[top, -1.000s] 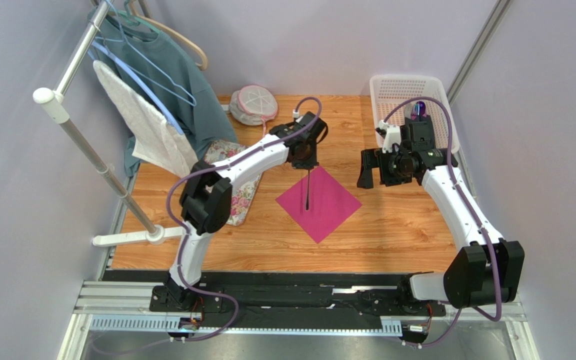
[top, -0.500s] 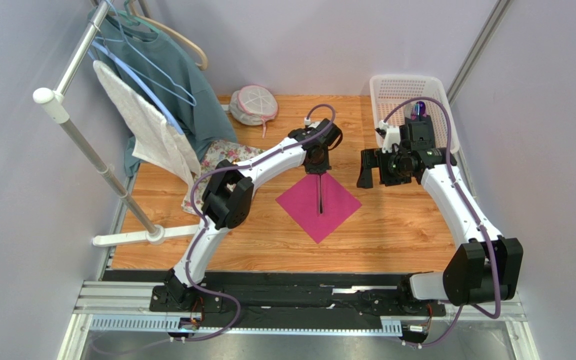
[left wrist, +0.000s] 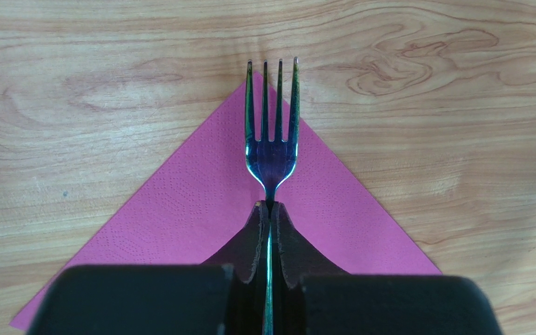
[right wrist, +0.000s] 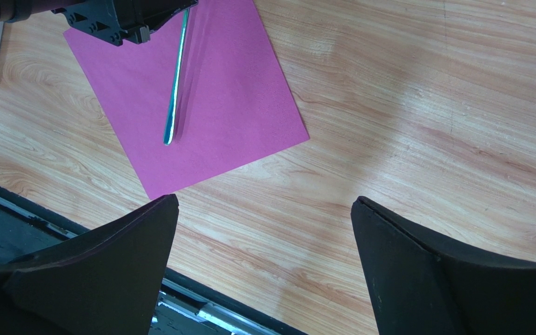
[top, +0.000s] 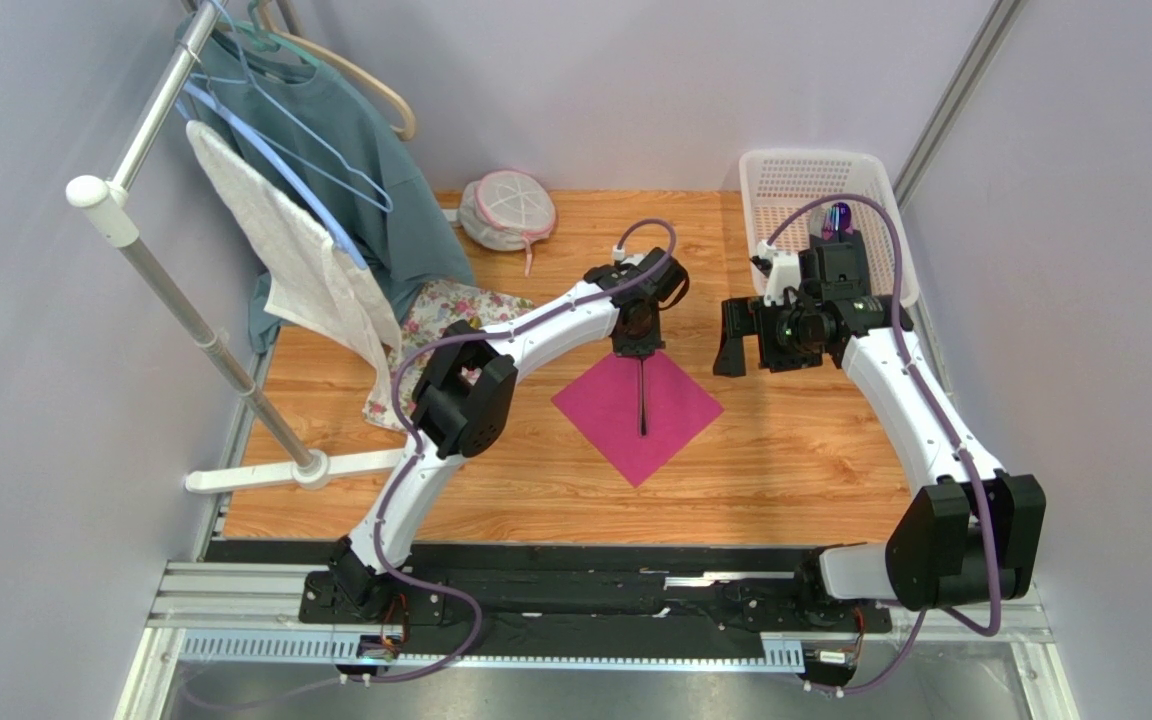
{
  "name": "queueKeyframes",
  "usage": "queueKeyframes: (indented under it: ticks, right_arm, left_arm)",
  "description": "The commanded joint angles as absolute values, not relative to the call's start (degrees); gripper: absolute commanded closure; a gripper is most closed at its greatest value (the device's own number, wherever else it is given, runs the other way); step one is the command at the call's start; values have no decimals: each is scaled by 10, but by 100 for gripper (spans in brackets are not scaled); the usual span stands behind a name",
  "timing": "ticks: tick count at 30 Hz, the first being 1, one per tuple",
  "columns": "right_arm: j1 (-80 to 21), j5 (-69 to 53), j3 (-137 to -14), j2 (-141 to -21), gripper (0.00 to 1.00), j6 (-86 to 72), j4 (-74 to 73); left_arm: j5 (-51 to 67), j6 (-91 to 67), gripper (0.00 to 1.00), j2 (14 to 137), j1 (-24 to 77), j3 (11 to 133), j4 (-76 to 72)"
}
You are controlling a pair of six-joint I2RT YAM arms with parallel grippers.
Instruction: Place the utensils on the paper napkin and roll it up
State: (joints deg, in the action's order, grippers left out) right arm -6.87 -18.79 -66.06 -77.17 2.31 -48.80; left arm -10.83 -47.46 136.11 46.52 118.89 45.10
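Observation:
The magenta paper napkin [top: 675, 408] lies flat as a diamond on the wooden table. My left gripper [top: 639, 339] hovers over its far corner, shut on a shiny fork [top: 642, 398] that slants down along the napkin's middle. In the left wrist view the fingertips [left wrist: 258, 222] pinch the fork [left wrist: 271, 143] at its neck, its tines reaching over a corner of the napkin [left wrist: 180, 216]. The right wrist view shows the fork [right wrist: 174, 91] edge-on, close over the napkin [right wrist: 236, 91]. My right gripper [top: 732, 339] hangs open to the right of the napkin, nothing between its fingers [right wrist: 264, 202].
A white plastic basket [top: 823, 177] with a purple-tipped item [top: 835, 221] stands at the back right. A floral cloth [top: 455, 318] lies left of the napkin, below a clothes rack [top: 162, 278] with a teal garment and white towel. A round mesh pouch [top: 507, 207] sits at the back.
My left arm has lowered the fork towards the napkin and shifted it slightly to the right. The right arm has stayed put.

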Motion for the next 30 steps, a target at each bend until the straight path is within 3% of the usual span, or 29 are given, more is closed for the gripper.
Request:
queueKeyframes:
  ticks: [1,8,20,30]
  right_arm:
    - [-66,-197,-678,-769,0,18,-468]
    - [-65,-200,-679,-771,0,18,-468]
    - [-65,-201,-679,-772,0,18,-469]
    - [-65,-209,-690,-770,0,17,-475]
  left_arm:
    - [-106,-479,100,1367,470,1211,440]
    - [-106,-476,98,1383,470,1222,439]
    - [-105,-467,68,1386,469,1227,442]
    - [-117,-364,57,1265,463,1215,445]
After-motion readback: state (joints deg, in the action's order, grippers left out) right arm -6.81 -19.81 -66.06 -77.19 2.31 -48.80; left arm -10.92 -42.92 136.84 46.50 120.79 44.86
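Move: The left hand holds the fork by its neck, low over the pink napkin; the napkin's middle is about 7 cm back from the hand, level sideways and 3 cm below, and the fork's middle about 3 cm back and 1 cm lower. The floral tray lies some 30 cm to the left and 2 cm back, and the mesh pouch about 26 cm ahead and 22 cm left. From the open right hand, the napkin's middle is roughly 16 cm left, 3 cm ahead and 13 cm down. The left hand sinks about 1.5 cm straight down to bring the fork onto the napkin, handle towards the robot and tines at the far corner, and near the bottom its shut fingers open to a bit under half, letting go of the neck. With one finger clear on either side of the fork, it then starts back up about 2 cm, turning barely at all. ##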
